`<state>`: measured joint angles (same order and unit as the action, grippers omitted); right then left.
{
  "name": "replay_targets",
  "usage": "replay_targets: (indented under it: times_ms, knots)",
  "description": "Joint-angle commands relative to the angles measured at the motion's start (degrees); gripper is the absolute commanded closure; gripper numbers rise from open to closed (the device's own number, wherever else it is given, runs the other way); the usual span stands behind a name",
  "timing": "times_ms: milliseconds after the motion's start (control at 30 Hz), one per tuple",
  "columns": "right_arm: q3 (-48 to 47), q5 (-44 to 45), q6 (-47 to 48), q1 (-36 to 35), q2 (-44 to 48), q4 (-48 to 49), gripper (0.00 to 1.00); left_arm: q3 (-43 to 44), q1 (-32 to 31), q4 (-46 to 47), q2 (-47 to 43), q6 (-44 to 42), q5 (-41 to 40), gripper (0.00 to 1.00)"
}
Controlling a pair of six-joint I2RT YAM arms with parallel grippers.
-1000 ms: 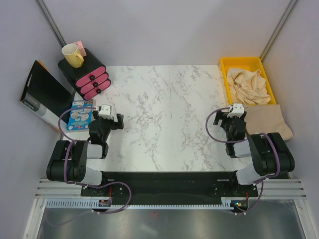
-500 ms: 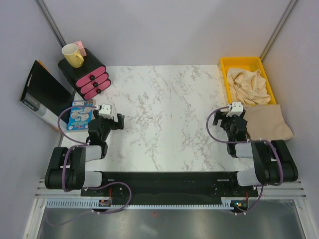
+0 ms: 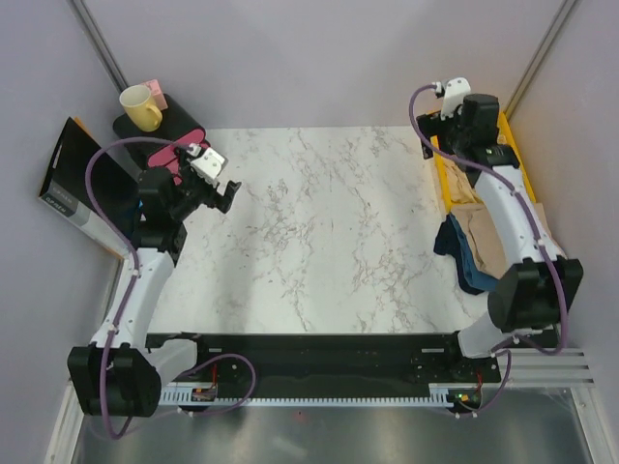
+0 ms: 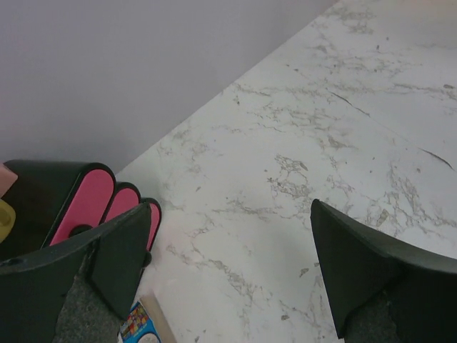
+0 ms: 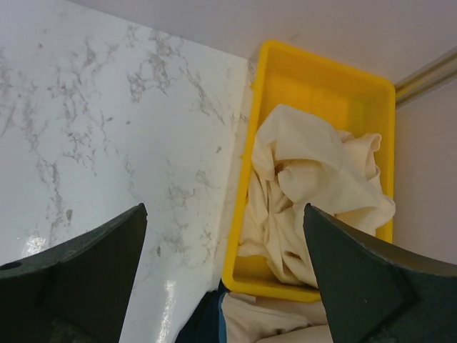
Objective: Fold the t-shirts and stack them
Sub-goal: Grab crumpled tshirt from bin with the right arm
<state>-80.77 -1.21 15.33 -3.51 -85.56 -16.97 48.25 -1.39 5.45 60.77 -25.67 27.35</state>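
A crumpled cream t-shirt [image 5: 314, 182] fills the yellow tray [image 5: 246, 214] at the table's far right. A second t-shirt [image 3: 479, 232], beige, lies just in front of the tray, and its edge also shows in the right wrist view [image 5: 285, 325]. My right gripper [image 5: 225, 214] hangs open above the tray's near left corner with nothing between its fingers. In the top view the right gripper [image 3: 471, 145] covers most of the tray [image 3: 441, 172]. Over bare marble at the far left, my left gripper [image 4: 230, 207] [image 3: 224, 193] also stands open and holds nothing.
A dark blue cloth [image 3: 462, 259] [image 5: 207, 321] lies against the beige shirt's left edge. A black and pink drawer unit [image 4: 86, 204] with a yellow mug [image 3: 140, 106] stands at the far left, with a black box [image 3: 73, 184] and a blue packet [image 4: 139, 323] nearby. Walls close in on three sides.
Both arms have risen from low near the table's front edge. The right gripper reached out over the yellow tray; the left gripper swung up toward the pink drawers. Both stayed open.
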Motion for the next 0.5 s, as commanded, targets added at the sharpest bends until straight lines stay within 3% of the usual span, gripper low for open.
replay_targets:
  times_ms: [0, 100, 233, 467]
  knots:
    - [-21.0, 10.0, 1.1, 1.7, -14.2, -34.8, 0.02, 11.7, 0.0, -23.2, 9.3, -7.5, 0.6, 0.00]
    - [-27.2, 7.8, 1.7, 3.8, -20.2, -36.6, 0.02, 23.5, 0.0, -32.9, 18.4, -8.6, 0.1, 0.00]
    - [-35.5, 7.2, 2.5, 8.6, -30.3, -36.6, 0.02, 35.3, 0.0, -38.3, 27.5, -9.9, -2.3, 0.00]
    - [-50.2, 11.4, 3.6, 13.8, -42.6, -33.5, 0.02, 41.6, 0.0, -38.6, 32.3, -11.7, -0.5, 0.00]
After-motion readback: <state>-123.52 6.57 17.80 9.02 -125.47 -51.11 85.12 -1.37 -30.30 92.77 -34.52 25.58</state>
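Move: The crumpled t-shirt in the yellow bin lies about 16 cm ahead of the right hand, 15 cm to its right and 24 cm below. The bin's middle is some 18 cm ahead and 16 cm right, at much the same depth. The folded t-shirts lie about 10 cm back and 21 cm right of the right hand. From the left hand the crumpled t-shirt is some 26 cm ahead and 76 cm right, about 24 cm lower. The right hand eases forward a touch, then swings right and sinks towards the crumpled t-shirt, about 14 cm right, 13 cm down and 6 cm forward in all, tipping some 30 degrees downward and turning clockwise so its wide-open fingers come in over the bin; no touch can be made out. Meanwhile the left hand, open and empty, reaches about 8 cm forward over the bare table to the right of the pink drawers, sinking as its fingers tip downward. ##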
